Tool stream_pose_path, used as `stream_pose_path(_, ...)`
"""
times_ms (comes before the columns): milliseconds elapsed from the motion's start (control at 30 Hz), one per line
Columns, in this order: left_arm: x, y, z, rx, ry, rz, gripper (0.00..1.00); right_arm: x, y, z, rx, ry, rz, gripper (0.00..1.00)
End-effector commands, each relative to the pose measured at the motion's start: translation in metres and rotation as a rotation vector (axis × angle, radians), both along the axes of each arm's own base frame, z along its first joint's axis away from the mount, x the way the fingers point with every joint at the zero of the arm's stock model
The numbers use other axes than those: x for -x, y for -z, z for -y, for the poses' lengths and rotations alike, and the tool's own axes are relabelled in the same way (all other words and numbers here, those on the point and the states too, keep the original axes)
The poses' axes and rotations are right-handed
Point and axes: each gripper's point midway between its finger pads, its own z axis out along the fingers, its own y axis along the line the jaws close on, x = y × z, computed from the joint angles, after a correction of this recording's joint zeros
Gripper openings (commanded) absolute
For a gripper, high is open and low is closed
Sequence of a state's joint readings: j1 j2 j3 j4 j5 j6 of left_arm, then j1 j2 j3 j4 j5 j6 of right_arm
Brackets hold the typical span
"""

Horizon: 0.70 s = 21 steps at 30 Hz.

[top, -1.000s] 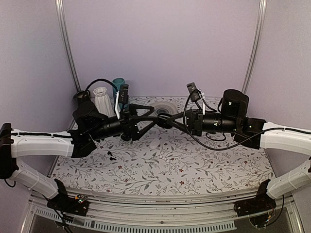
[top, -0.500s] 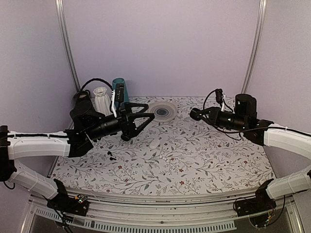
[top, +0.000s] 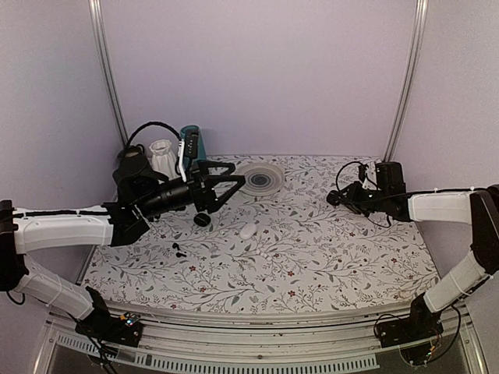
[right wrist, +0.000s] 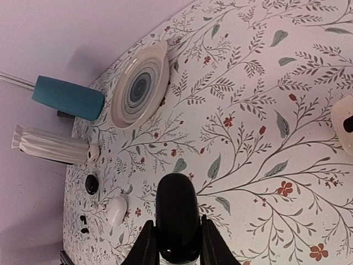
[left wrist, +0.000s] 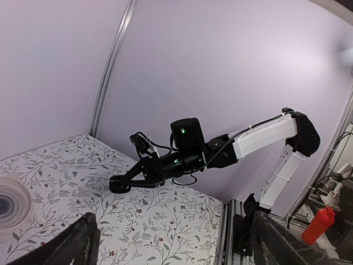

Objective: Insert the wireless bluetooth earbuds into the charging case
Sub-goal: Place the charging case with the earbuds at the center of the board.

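Observation:
My right gripper (top: 338, 197) is shut on a glossy black oval charging case (right wrist: 176, 215), held above the right side of the table; the left wrist view shows that case (left wrist: 120, 184) at the tip of the right arm. Two tiny black earbuds (top: 178, 249) lie on the table at the left, also in the right wrist view (right wrist: 84, 224). A white closed case (top: 248, 231) rests mid-table, with a faint pale bud (top: 265, 253) near it. A small round black piece (top: 203, 220) sits beneath my left gripper (top: 234, 174), which hangs wide open with nothing in it.
A ringed white plate (top: 260, 179) lies at the back. A ribbed white vase (top: 164, 160) and a teal cup (top: 189, 139) stand at the back left. A white object with a dark hollow (right wrist: 343, 116) shows at the right wrist view's edge.
The two grippers met at mid-table a second ago. The right arm has drawn back to the right with the black case, and the left gripper has stayed nearly where it was, still open.

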<state>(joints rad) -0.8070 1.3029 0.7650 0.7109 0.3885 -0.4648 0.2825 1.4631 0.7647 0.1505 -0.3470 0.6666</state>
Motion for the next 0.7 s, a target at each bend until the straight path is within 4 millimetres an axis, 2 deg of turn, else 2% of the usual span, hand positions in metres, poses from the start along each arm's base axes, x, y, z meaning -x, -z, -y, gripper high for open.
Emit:
stream_pose_path(0, -0.005, -0.009, -0.006, 0.003, -0.006, 0.01, 0.96, -0.017, 0.024, 0.011, -0.009, 0.036, -0.041, 0.06)
stream_pose_path(133, -0.008, -0.013, -0.008, 0.004, -0.009, 0.014, 0.96, -0.031, 0.049, 0.013, -0.005, 0.046, -0.088, 0.05)
stream_pose_path(233, -0.009, -0.013, -0.008, 0.003, -0.009, 0.012, 0.96, -0.04, 0.059, 0.013, -0.005, 0.055, -0.103, 0.05)
stream_pose_path(467, -0.013, -0.012, -0.011, -0.006, -0.016, 0.007, 0.96, -0.061, 0.07, 0.019, -0.003, 0.08, -0.118, 0.05)
stream_pose_path(667, -0.013, -0.015, -0.012, -0.007, -0.016, 0.008, 0.96, -0.065, 0.082, 0.021, 0.001, 0.082, -0.142, 0.07)
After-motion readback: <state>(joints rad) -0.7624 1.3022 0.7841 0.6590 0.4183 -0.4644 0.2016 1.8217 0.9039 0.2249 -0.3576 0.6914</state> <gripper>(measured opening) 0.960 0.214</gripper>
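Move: The right hand holds the closed charging case over the board; the bare patch it is being taken to lies about 6 cm ahead and 11 cm below. Near that patch, a white disc sits roughly 7 cm ahead of the hand and 8 cm to its right, and the ringed plate some 20 cm ahead and 21 cm left, both about 10 cm lower. From the empty left hand, the patch is around 20 cm ahead, 26 cm right and 30 cm down. Down first, quickly, the right hand brings the held case some 8 cm towards the bare patch beside the white disc, then levels off and eases forward about 5 cm, drifting slightly right. Its fingers tip about 10 degrees further down and keep their pinch on the case; whether the case touches the board can't be seen. ##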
